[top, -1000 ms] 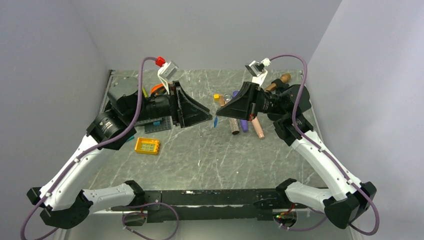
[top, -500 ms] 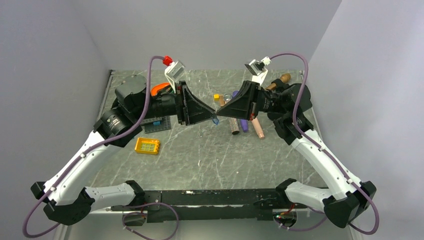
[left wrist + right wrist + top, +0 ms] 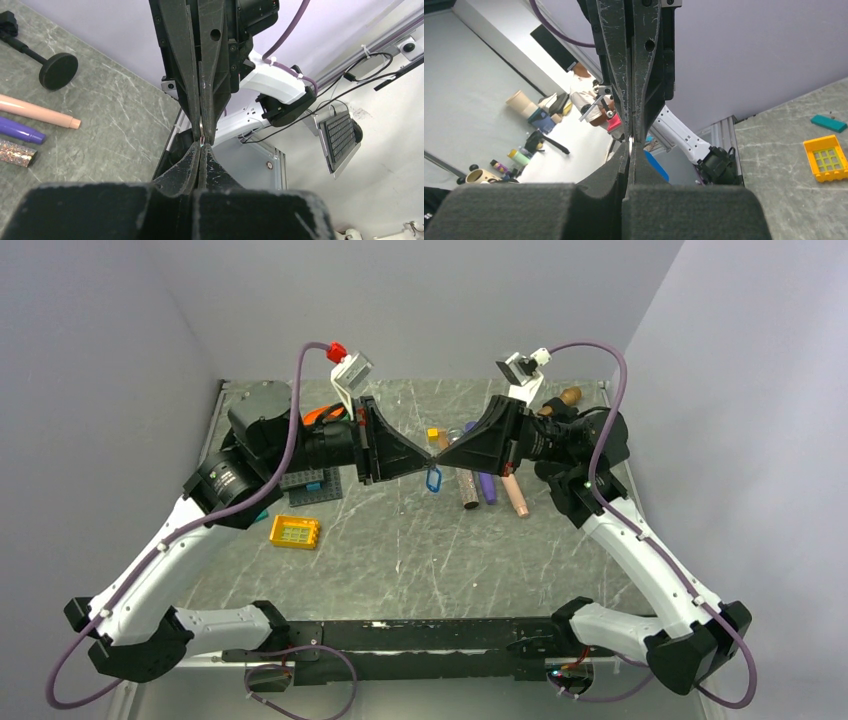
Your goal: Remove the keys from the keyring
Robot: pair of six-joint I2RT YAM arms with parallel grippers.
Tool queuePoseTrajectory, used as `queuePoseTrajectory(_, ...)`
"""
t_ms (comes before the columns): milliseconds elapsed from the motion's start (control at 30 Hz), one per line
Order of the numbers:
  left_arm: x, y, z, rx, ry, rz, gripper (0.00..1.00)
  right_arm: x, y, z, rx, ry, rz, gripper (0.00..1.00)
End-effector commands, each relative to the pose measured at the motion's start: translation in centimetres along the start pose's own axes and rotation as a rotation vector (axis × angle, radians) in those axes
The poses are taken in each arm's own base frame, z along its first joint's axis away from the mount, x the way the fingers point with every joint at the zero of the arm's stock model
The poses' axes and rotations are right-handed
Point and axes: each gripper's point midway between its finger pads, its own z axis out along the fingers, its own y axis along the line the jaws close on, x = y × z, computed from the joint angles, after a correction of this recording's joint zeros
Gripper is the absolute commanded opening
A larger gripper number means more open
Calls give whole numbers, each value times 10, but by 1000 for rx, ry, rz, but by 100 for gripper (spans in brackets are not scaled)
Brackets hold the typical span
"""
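My two grippers meet tip to tip above the middle of the table, the left gripper (image 3: 432, 457) reaching in from the left and the right gripper (image 3: 441, 457) from the right. Both are shut. A thin edge of silver metal, the keys (image 3: 202, 138), shows pinched between the tips in the left wrist view. The right wrist view shows the same sliver of the keys (image 3: 630, 142) at the right gripper (image 3: 630, 146). The small blue keyring (image 3: 434, 480) hangs as an oval loop just below the meeting point, off the table. How many keys there are is hidden by the fingers.
A yellow grid brick (image 3: 294, 532) lies left of centre, beside a grey baseplate (image 3: 310, 487). Under the right arm lie a glittery tube (image 3: 468, 495), a purple tube (image 3: 487, 490) and a pink tube (image 3: 516, 498). A small yellow block (image 3: 433, 434) sits behind the grippers.
My left gripper moved right up to the right gripper's tips and shut there. The blue keyring now hangs as a visible loop. The right gripper stayed shut and rose slightly.
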Motion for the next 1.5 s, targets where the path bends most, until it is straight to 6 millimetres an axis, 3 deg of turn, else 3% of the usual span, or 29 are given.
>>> queuePoseTrajectory(0, -37, -20, -6, 2, -104, 79, 0, -21, 31, 5, -75, -40, -101, 0)
queuePoseTrajectory(300, -84, -50, -12, 39, -288, 142, 0, -66, 53, 17, -174, -196, -165, 0)
queuePoseTrajectory(500, -100, -50, -16, 9, -393, 153, 0, -76, 57, 22, -224, -248, -176, 0)
queuePoseTrajectory(700, -93, -31, -9, -55, -435, 129, 0, -70, 49, 30, -241, -281, -155, 0)
queuePoseTrajectory(1000, -91, -25, 7, -74, -485, 130, 0, -74, 39, 30, -284, -419, -78, 0)
queuePoseTrajectory(1467, -102, -37, 30, -76, -512, 206, 0, -89, 65, 22, -450, -530, -16, 0)
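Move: The keyring is already pinched between the two hands' closed, touching fingertips, within about 1 cm of either hand point: just right of the left hand, just left of the right hand. Its blue tag hangs some 3 cm below the ring. Far beneath, roughly 47 cm down, the glittery tube lies about 28 cm ahead and 8 cm to the right, the purple tube about 30 cm ahead and 12 cm right. Up together go both hands, about 10 cm with some 3 cm of forward, rising fast, nearly pausing midway, then climbing again; both keep their shut grip on the keyring, tip against tip, without drawing apart. As they rise the fingers tilt upward, the right hand's by over 35 degrees, the left's by about 20 while that hand also swings some 20 degrees counter-clockwise. ##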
